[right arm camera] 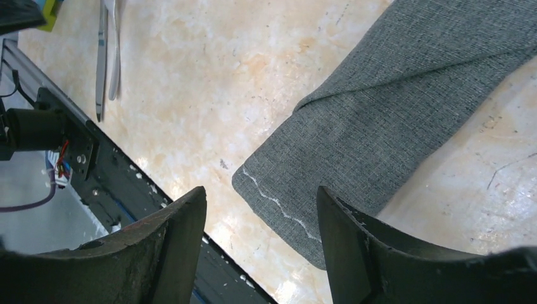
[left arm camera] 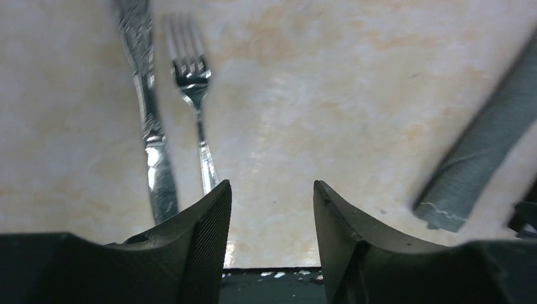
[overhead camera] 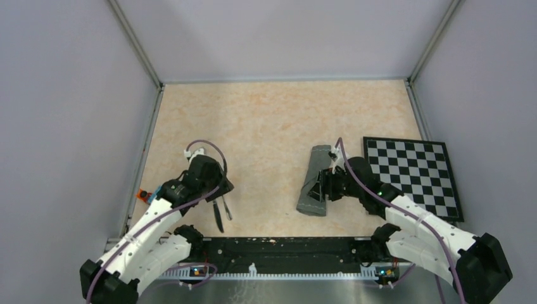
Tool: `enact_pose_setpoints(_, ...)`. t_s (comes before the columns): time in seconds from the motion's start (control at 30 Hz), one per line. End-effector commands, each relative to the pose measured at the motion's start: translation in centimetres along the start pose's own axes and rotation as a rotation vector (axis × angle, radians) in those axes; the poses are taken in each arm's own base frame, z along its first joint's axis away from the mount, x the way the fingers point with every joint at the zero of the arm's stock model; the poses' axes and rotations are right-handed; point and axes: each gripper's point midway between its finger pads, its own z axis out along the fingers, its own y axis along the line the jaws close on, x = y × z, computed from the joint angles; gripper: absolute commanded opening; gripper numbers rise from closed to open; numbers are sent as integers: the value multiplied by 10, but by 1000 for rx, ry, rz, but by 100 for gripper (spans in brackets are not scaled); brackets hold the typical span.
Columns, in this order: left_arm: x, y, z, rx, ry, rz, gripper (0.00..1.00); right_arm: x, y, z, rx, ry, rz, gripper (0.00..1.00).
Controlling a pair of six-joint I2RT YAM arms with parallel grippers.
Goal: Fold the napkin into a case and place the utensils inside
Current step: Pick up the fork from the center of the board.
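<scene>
The napkin (overhead camera: 318, 180) lies folded into a narrow dark grey case right of centre on the table. Its stitched hem end (right arm camera: 278, 202) shows below my right gripper (right arm camera: 261, 193), which hovers open over that near end, gripping nothing. The knife (left arm camera: 152, 126) and the fork (left arm camera: 193, 82) lie side by side on the table, just left of my left gripper (left arm camera: 272, 190). That gripper is open with only bare table between its fingers. From above, the utensils (overhead camera: 221, 212) sit just in front of my left gripper (overhead camera: 221, 189). My right gripper (overhead camera: 320, 187) is over the case.
A black-and-white checkered board (overhead camera: 411, 174) lies at the right, beside the case. The black base rail (overhead camera: 272, 247) runs along the near table edge, close below both grippers. Grey walls enclose the table on three sides.
</scene>
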Motion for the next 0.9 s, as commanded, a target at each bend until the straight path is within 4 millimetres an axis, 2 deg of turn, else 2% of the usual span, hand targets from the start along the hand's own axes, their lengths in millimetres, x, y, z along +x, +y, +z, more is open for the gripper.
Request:
enact_pose_setpoints(0.0,34,47,12,-259,141,-86,55,-24,24,-4,-90,-53,-75,64)
enact_pose_setpoints(0.27,4,48,40,-331,30,-65,53,-18,22,-9,-89,-57,-67,64)
enact_pose_setpoints(0.47,-3,67,64,-432,37,-44,54,-15,19,-13,-73,-64,-71,64)
enact_pose_setpoints(0.7,-11,70,90,-442,49,-5,59,-13,16,-11,-64,-56,-71,64)
enact_pose_setpoints(0.8,-10,74,99,-447,53,6,55,-13,15,-11,-59,-55,-69,64)
enact_pose_setpoints(0.87,-9,75,103,-456,76,17,48,-13,14,-11,-55,-55,-67,64)
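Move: The fork lies on the table roughly 12 cm below my left hand, its middle some 4 cm to the left and about 1 cm back, its tines reaching about 4 cm ahead. Alongside it, the knife's middle is about 7 cm left of this hand and 2 cm back. The folded napkin is some 25 cm to its right and 6 cm ahead. From my right hand the fork is about 30 cm left, level fore and aft, 10 cm down. I sink my left hand about 10 cm onto the head of the fork, easing back a couple of centimetres at first, then reaching some 5 cm forward while drifting left all the way. Meanwhile the wrist turns nearly 30 degrees so the fingers point more steeply down, and they stay about half open, one coming to each side of the tines, not closing yet. ##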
